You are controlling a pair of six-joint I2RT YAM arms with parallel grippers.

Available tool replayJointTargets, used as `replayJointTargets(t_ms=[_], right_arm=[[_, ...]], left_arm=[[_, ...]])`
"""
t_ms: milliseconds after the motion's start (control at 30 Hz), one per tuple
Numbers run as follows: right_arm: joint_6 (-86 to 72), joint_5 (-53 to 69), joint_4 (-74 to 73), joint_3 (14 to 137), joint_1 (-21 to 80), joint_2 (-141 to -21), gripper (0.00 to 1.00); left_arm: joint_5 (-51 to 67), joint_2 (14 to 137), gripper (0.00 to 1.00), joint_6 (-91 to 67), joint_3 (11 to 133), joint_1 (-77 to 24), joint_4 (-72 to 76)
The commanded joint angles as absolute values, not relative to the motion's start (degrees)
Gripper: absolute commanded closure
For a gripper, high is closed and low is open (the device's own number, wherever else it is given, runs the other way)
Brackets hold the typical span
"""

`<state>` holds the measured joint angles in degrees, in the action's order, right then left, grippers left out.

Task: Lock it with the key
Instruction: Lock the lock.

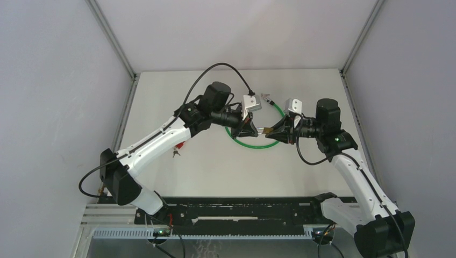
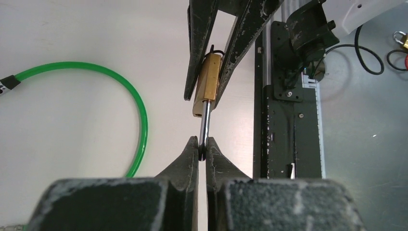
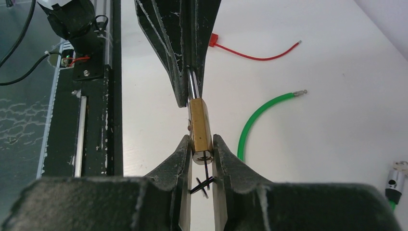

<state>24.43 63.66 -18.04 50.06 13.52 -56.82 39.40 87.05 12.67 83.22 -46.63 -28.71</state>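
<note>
A small brass padlock (image 1: 264, 129) hangs in mid-air between my two grippers, above a green cable loop (image 1: 253, 144). My left gripper (image 2: 202, 144) is shut on the silver shackle (image 2: 205, 124). My right gripper (image 3: 201, 142) is shut on the padlock's brass body (image 3: 199, 126), with its keyhole end facing the right wrist camera. A thin black wire loop (image 3: 206, 182) sticks out of that end between the fingers. A key, seen edge-on, is in the keyhole, with the loop on it. A small key-like piece (image 1: 176, 153) lies on the table by the left arm.
A red zip tie (image 3: 255, 57) lies on the table beyond the padlock. The green cable's metal tip (image 3: 300, 92) and a silver fitting (image 3: 397, 179) on it rest to the right. The black rail (image 2: 284, 120) runs along the near edge.
</note>
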Motion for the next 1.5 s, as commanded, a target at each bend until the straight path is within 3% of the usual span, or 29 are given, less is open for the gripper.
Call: replayJointTargets(t_ms=[0,333,600,1267,1467], right_arm=[[23.5,66.0,-10.4,50.3,15.6,-55.6,1.0],[30.3,69.3,-16.9,51.9,14.9,-56.5,1.0],[30.9,68.0,-17.7,52.1,11.5,-56.5,1.0],[31.1,70.7,-18.6,52.2,9.1,-57.6,1.0],[30.9,71.0,-18.5,52.1,9.1,-57.7,1.0]], left_arm=[[48.6,89.1,1.0,6.2,82.6,-49.4,-15.6],[46.8,87.9,1.0,8.5,81.6,-49.6,-16.4],[41.1,86.7,0.99,25.0,85.5,-49.7,-34.3],[39.0,84.5,0.61,24.5,85.1,-49.1,-36.6],[39.6,84.3,0.42,20.2,85.0,-47.9,-34.4]])
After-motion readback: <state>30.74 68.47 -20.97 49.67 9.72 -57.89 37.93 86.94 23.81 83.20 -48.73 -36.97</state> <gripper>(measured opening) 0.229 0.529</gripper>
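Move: Both hands already hold the padlock between them, the left by its shackle. The brass body lies about 5 cm to the left hand's right, 1 cm ahead and 1 cm above. From the right hand, the brass body is some 2 cm left, level in reach and height. The key sticks out of the body's far end, about 2 cm to the right hand's right, level with it. The left hand sinks and draws back about 3 cm, opening half wide off the shackle; the right keeps hold. ##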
